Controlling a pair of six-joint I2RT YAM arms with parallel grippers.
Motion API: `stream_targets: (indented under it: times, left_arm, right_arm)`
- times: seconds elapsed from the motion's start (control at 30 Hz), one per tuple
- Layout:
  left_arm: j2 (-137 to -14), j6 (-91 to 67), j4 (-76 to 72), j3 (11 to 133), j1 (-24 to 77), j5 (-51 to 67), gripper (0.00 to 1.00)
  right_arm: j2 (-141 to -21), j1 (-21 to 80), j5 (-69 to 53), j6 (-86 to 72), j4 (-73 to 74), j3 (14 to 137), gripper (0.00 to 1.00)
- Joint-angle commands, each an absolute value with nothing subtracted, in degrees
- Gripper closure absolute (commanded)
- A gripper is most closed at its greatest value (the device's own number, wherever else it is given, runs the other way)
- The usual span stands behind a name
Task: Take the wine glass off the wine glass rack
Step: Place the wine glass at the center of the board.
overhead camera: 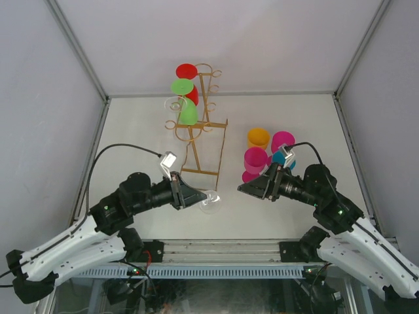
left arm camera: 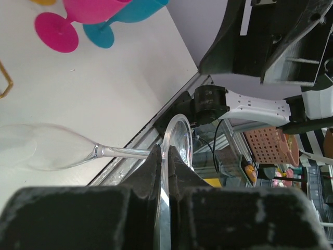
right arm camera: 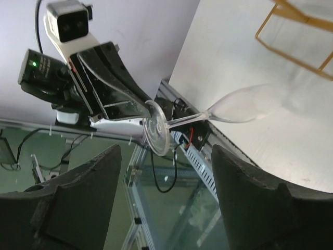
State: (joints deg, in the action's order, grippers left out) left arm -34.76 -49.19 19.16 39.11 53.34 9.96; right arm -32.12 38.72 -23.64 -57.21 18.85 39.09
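Observation:
A clear wine glass (overhead camera: 211, 201) hangs upside down in the air near the table's front edge, in front of the gold wire wine glass rack (overhead camera: 208, 124). My left gripper (left arm camera: 165, 152) is shut on its round foot (left arm camera: 180, 139); the stem (left arm camera: 122, 152) and bowl (left arm camera: 41, 148) point down toward the table. In the right wrist view the same glass (right arm camera: 242, 104) reaches toward the rack's base loop (right arm camera: 296, 36). My right gripper (overhead camera: 243, 188) faces the glass from the right and stands open with nothing between its fingers (right arm camera: 88, 198).
Red (overhead camera: 186, 70) and green (overhead camera: 182, 87) glasses and another clear one (overhead camera: 173, 103) hang on the rack. Orange (overhead camera: 258, 137), pink (overhead camera: 283, 140), magenta (overhead camera: 255, 160) and blue (overhead camera: 285, 157) glasses stand at the right, close behind my right gripper.

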Motion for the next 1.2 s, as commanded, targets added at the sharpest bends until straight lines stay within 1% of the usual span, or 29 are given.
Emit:
stream_targets:
  times: [0.0, 0.23, 0.6, 0.7, 1.1, 1.17]
  left_arm:
    - [-37.02, -50.88, 8.58, 40.21, 56.03, 6.97, 1.00]
    - [-37.15, -50.97, 7.45, 40.14, 56.87, 5.92, 1.00]
    - [-37.85, -51.59, 4.90, 39.61, 57.11, 8.37, 1.00]
    - [-38.26, -51.68, 4.47, 39.76, 57.27, 8.55, 1.00]
    - [-39.21, -51.77, 3.21, 39.81, 57.56, 9.13, 1.00]
    - [-39.29, -51.77, 3.07, 39.73, 57.55, 9.36, 1.00]
  right_arm:
    - [-34.99, 42.49, -23.90, -57.90, 12.95, 39.29, 0.32]
    - [-39.05, 46.58, -24.79, -57.93, 9.26, 39.29, 0.39]
    - [-41.01, 47.37, -26.45, -59.19, 6.55, 39.29, 0.49]
    - [-41.73, 47.57, -27.04, -59.37, 5.97, 39.35, 0.54]
    - [-43.94, 48.38, -29.86, -59.98, 3.35, 39.73, 0.68]
    - [-44.24, 48.43, -30.15, -60.07, 2.73, 39.73, 0.74]
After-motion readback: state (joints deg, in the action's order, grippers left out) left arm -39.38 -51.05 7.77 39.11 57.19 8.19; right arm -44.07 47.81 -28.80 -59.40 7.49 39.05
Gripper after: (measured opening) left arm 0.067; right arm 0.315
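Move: The left fingers already pinch the clear wine glass by its foot; the right gripper waits about 13 cm to the left hand's right and 2 cm ahead. From the right hand, the foot lies some 11 cm left, 3 cm back and 1 cm below. The pink glass stands about 13 cm ahead and 5 cm right of the right hand, the blue one about 11 cm ahead and 14 cm right, both roughly 17 cm below. Right hand reaches about 5 cm left, half-closing around the foot, while the left brings it 3 cm right, rising. ##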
